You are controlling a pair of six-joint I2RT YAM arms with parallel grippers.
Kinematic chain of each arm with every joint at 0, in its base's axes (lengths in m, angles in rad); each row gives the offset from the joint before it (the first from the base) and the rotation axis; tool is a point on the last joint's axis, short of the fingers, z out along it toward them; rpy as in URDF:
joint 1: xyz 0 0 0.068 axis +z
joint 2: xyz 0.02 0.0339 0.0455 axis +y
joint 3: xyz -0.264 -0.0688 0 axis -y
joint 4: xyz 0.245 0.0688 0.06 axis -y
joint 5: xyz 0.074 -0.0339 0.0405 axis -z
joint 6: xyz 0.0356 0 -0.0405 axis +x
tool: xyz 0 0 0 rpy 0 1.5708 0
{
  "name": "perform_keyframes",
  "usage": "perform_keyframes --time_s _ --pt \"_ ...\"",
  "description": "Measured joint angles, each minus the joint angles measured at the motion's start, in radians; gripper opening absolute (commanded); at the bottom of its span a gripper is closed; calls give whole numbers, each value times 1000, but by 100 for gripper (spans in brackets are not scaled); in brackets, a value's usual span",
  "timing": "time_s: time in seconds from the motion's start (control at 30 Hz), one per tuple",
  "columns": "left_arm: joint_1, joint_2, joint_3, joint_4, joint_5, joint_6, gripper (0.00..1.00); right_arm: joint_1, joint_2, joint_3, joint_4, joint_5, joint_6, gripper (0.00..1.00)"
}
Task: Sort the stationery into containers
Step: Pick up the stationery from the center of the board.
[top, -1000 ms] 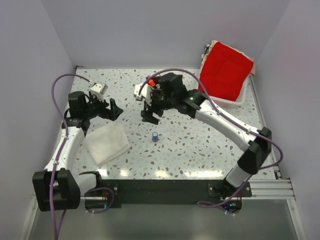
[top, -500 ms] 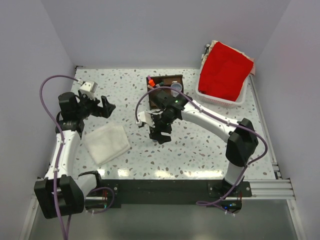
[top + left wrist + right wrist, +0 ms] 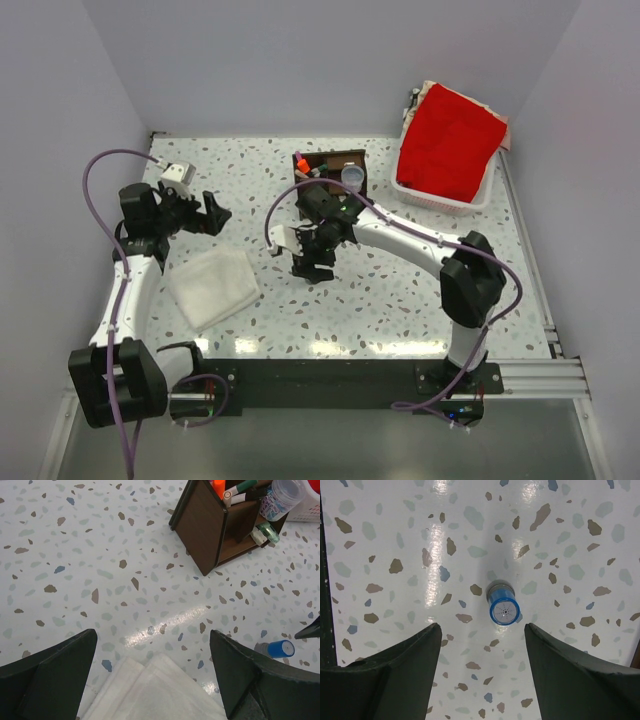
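The dark brown wooden organizer (image 3: 340,163) stands at the back middle. In the left wrist view, the organizer (image 3: 202,525) holds an orange highlighter (image 3: 217,486), pens (image 3: 236,494), a round bluish pot (image 3: 282,497) and a mint-green piece (image 3: 267,530). A blue-capped grey stick (image 3: 504,609) stands upright on the table. My right gripper (image 3: 482,629) is open just above it, the stick slightly ahead of the fingertips. It hides the stick in the top view, where it (image 3: 312,265) hangs in front of the organizer. My left gripper (image 3: 214,215) is open and empty over the cloth's far edge.
A white folded cloth (image 3: 212,287) lies at the near left, below my left gripper (image 3: 153,635). A white basket (image 3: 478,203) with red cloth (image 3: 452,140) stands at the back right. The blue-capped stick (image 3: 276,649) also shows in the left wrist view.
My right gripper has moved from the organizer toward the near side and now hangs over the blue-capped stick. My left arm has drawn back to the left.
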Motion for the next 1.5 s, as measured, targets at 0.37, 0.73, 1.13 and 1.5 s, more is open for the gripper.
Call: perform_keyframes --time_s 0.37,0.73,1.13,1.5 --pt "4 11 0 5 0 0 100 -6 89 31 12 32 9 67" --pt "7 32 0 12 0 0 100 -24 123 64 22 34 11 61" --pt "8 33 0 19 0 0 100 -24 145 64 20 33 7 52" --pt "13 38 0 21 0 -27 100 -24 145 64 21 34 8 38"
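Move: The upright blue-capped stick, the stationery aimed at, stands about 3 cm ahead of the right hand and 2 cm to its left, its middle some 8 cm below. The brown box is roughly 26 cm ahead of that hand and 3 cm to its right; the white cloth lies about 25 cm to its left and barely 1 cm ahead. From the left hand the stick is some 22 cm to the right, 9 cm back and 16 cm lower. Down first, then forward, then down again, the right hand eases in over the blue-capped stick, sinking about 4 cm and reaching some 2.5 cm forward with its slanted wrist nearly unchanged. Its fingers narrow from well apart to under half open, coming in on either side of the blue cap; a firm pinch can't be seen yet. ##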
